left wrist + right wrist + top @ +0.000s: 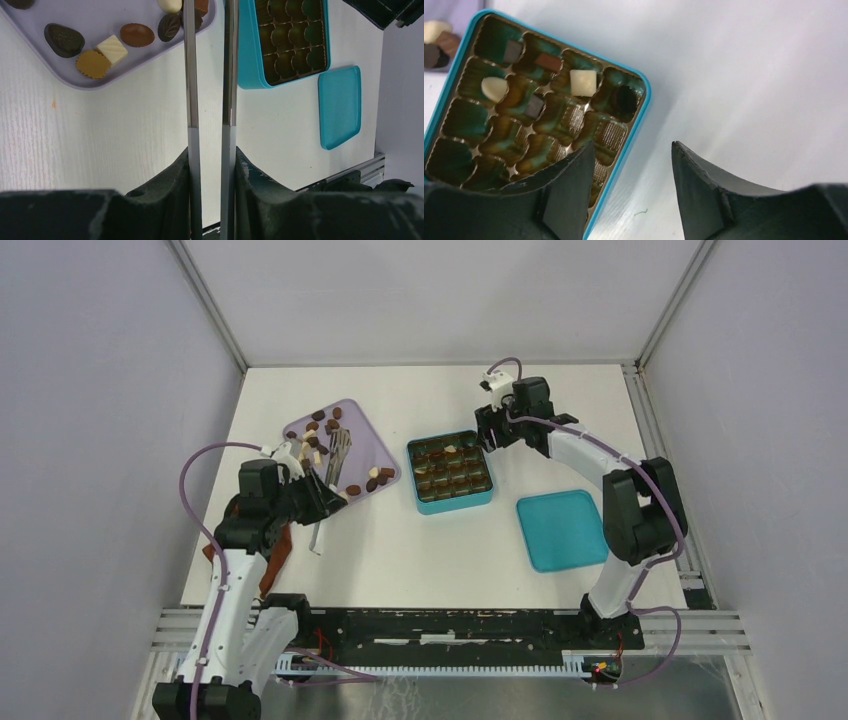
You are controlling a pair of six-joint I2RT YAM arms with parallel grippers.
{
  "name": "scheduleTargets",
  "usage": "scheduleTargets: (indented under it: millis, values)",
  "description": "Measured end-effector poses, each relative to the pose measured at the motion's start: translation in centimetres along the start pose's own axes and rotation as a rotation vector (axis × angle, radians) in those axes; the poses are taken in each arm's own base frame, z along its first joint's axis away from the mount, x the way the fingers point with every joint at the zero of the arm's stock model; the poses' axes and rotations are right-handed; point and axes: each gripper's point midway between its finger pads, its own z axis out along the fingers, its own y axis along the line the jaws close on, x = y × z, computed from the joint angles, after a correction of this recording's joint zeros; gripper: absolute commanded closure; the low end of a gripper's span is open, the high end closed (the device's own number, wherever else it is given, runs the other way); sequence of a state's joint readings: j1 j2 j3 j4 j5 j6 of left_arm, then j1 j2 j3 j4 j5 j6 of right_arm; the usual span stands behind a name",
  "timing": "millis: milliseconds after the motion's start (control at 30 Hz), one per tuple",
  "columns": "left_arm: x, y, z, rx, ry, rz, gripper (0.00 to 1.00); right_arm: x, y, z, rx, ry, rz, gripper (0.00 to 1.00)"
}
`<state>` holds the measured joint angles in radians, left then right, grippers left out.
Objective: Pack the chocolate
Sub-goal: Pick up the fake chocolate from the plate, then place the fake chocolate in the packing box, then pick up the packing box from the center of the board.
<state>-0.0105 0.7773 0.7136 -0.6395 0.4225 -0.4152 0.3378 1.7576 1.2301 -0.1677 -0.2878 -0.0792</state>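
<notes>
Small chocolate pieces (318, 428), dark, tan and cream, lie on the lilac tray (358, 412). In the left wrist view a few chocolates (136, 34) sit at that tray's corner (75, 79). My left gripper (322, 496) (212, 150) is shut on metal tongs (191, 75), whose arms reach over the tray; their tips run out of view. The teal box (451, 504) (641, 107) holds several pieces, among them a white square (583, 82) and a dark round one (625, 97). My right gripper (487, 430) (633, 145) is open and empty over the table beside the box's corner.
The teal lid (562, 530) (340, 105) lies flat to the right of the box. A reddish-brown cloth (278, 552) lies under the left arm near the table's left edge. Grey walls enclose the table on three sides.
</notes>
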Motion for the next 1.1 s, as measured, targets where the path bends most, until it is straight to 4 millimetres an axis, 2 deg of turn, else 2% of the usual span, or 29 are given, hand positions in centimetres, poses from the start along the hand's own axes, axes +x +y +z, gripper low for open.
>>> scheduleTargets:
  millis: [100, 467, 667, 767, 967, 1100]
  values:
    - [0.2, -0.1, -0.1, 0.005, -0.003, 0.002, 0.98, 0.2, -0.7, 1.3, 0.025, 0.02, 0.049, 0.5]
    - [0.6, -0.1, -0.5, 0.007, -0.006, 0.004, 0.98, 0.1, -1.8, 5.2, 0.047, 0.052, 0.136, 0.52]
    - [0.7, 0.0, -0.5, 0.006, -0.004, 0.003, 0.98, 0.7, -1.7, 6.7, 0.068, 0.08, 0.15, 0.61]
    - [0.8, 0.0, -0.6, 0.004, -0.001, 0.001, 0.98, 1.2, -1.5, 7.1, 0.077, 0.097, 0.154, 0.67]
    - [1.1, 0.1, -0.6, 0.002, 0.014, -0.006, 0.98, 1.2, -1.2, 7.3, 0.089, 0.096, 0.16, 0.92]
    - [1.3, -0.4, -0.8, 0.025, 0.02, -0.004, 0.98, 1.1, -1.4, 7.3, 0.106, 0.08, 0.153, 0.98]
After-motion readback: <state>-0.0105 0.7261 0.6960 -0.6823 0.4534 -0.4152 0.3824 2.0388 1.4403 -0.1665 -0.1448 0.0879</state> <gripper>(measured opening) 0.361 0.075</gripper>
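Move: The box's far right corner is about 5 cm ahead of the right hand, 3 cm left and 5 cm below; the box's middle lies roughly 3 cm back, 8 cm left. The purple plate is some 31 cm left and 2 cm ahead; the turquoise lid is about 16 cm back and 16 cm right. From the left hand, the corner lies some 16 cm ahead, 29 cm right, 11 cm down. The right fingers pinch the box's right wall just short of its far corner, one finger inside and one outside. The hand gets there by going forward and down, about 5 cm each, easing slightly left, turning some 10 degrees clockwise, then shutting once it has stopped. The left hand keeps its tongs and drifts back just over a centimetre. ##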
